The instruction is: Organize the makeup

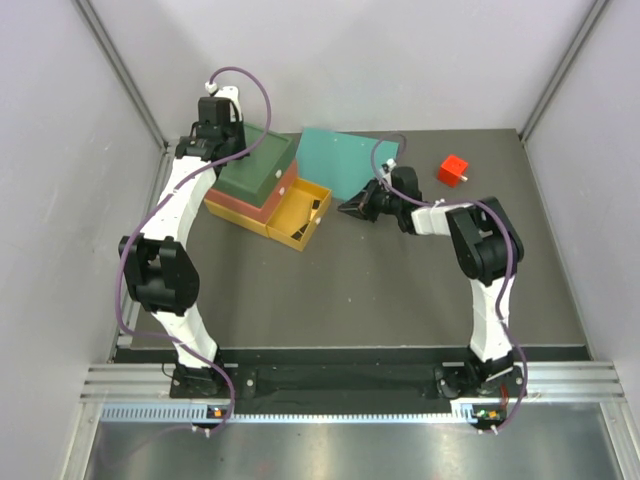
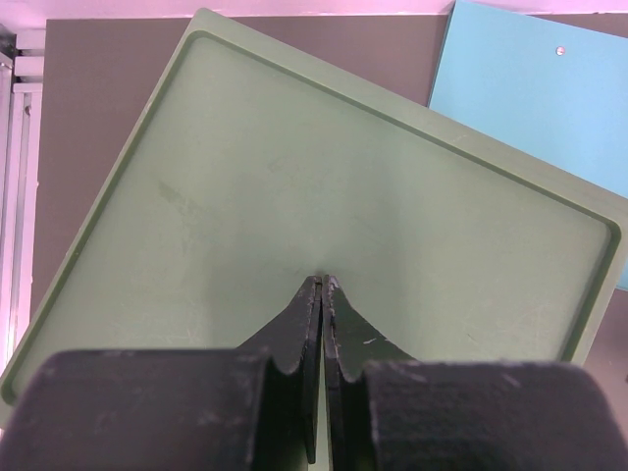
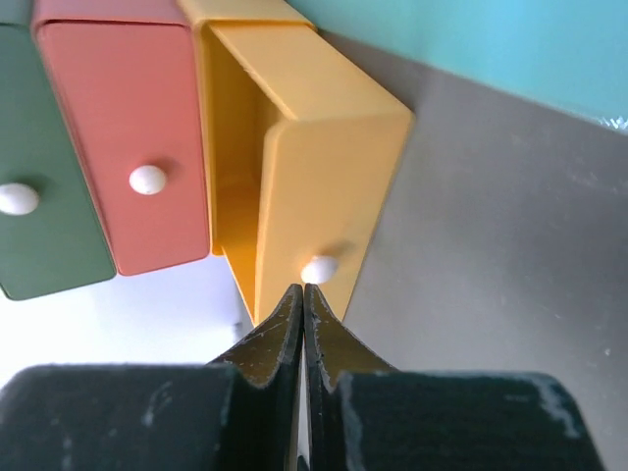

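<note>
The three-drawer organiser (image 1: pixel 262 178) stands at the back left, green on top, red in the middle, yellow at the bottom. The yellow drawer (image 1: pixel 300 214) is pulled open, and a dark makeup piece (image 1: pixel 314 206) shows inside; I cannot tell which piece it is. My right gripper (image 1: pixel 345 208) is shut and empty just right of that drawer. In the right wrist view, the right gripper (image 3: pixel 302 288) sits just under the white knob (image 3: pixel 320 268) on the yellow front (image 3: pixel 324 186). My left gripper (image 2: pixel 323 281) is shut and empty, tips at the organiser's green top (image 2: pixel 294 186).
A teal flat mat (image 1: pixel 345 160) lies behind the right gripper and beside the organiser. A red cube (image 1: pixel 453 170) sits at the back right. The red drawer (image 3: pixel 128 137) and green drawer (image 3: pixel 39 186) are pushed in. Grey walls close in on both sides.
</note>
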### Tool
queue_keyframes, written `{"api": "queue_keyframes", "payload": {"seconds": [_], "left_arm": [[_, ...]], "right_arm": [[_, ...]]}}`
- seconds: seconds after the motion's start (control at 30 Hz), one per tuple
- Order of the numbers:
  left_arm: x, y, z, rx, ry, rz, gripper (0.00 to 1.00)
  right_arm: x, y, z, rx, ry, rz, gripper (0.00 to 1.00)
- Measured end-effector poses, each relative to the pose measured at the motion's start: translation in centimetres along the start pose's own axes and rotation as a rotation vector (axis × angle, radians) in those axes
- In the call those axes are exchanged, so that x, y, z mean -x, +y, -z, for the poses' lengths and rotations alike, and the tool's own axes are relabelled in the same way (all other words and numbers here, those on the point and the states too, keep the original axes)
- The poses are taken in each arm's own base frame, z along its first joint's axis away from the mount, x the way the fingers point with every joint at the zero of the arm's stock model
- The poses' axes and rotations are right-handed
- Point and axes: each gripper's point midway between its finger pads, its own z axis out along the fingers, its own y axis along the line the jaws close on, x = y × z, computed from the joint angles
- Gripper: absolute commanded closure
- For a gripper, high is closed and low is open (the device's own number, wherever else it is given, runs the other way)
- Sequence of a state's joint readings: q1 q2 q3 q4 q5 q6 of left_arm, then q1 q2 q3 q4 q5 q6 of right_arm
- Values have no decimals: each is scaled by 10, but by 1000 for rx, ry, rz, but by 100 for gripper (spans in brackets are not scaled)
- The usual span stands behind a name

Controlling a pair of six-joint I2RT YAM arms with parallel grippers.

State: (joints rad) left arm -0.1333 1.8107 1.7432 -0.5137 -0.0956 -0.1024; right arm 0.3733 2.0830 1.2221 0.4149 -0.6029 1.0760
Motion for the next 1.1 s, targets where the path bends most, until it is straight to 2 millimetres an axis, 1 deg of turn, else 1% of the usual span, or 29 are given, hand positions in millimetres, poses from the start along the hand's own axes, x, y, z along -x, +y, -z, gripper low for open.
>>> {"api": "queue_keyframes", "payload": {"seconds": [0.07, 0.17, 0.3, 0.37, 0.5, 0.63, 0.77, 0.87, 0.97, 1.1], "left_arm": [[0, 0, 0, 2, 0, 0, 95], [0, 1, 0, 3, 0, 0, 95], [0, 1, 0, 4, 0, 0, 95], [0, 1, 0, 4, 0, 0, 95], [0, 1, 0, 4, 0, 0, 95], [0, 1, 0, 5, 0, 0, 95], [0, 1, 0, 5, 0, 0, 95], [0, 1, 0, 5, 0, 0, 95], [0, 1, 0, 4, 0, 0, 95], [0, 2, 0, 9, -2, -1, 95]], "right_arm": [[-6, -9, -5, 8, 14, -55, 100], [-10, -18, -11, 10, 25, -109, 100], [-10, -23, -21, 22, 33, -152, 100], [-10, -24, -27, 29, 37, -164, 100], [-7, -17, -46, 58, 47, -170, 100], [-10, -12, -65, 81, 70, -176, 100], [-13, 0, -82, 103, 91, -172, 100], [-16, 16, -101, 131, 114, -158, 100], [-21, 37, -120, 170, 134, -132, 100], [-32, 58, -136, 207, 165, -120, 100]]}}
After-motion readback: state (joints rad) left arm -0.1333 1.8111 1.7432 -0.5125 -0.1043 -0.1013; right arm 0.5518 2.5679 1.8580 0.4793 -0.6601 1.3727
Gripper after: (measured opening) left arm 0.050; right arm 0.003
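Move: Some 6 cm to the right hand's left, 1 cm back and 5 cm lower is the middle of the open yellow drawer's front, with its white knob. The black compacts inside lie about 10 cm left, 2 cm back and 7 cm below this hand; the red drawer's front is roughly 15 cm left, 3 cm ahead and 3 cm up. From the left hand, the yellow front is around 18 cm right, 9 cm back and 20 cm below. Dipping about 3 cm first, the right hand then sweeps left some 14 cm and a little forward, climbing back to its starting height as it brings its shut fingertips against the upper part of the yellow drawer's front and pushes it in towards the stack. The wrist tips the fingers up and turns slightly counter-clockwise, while the left hand keeps its closed fingertips on the green lid. ##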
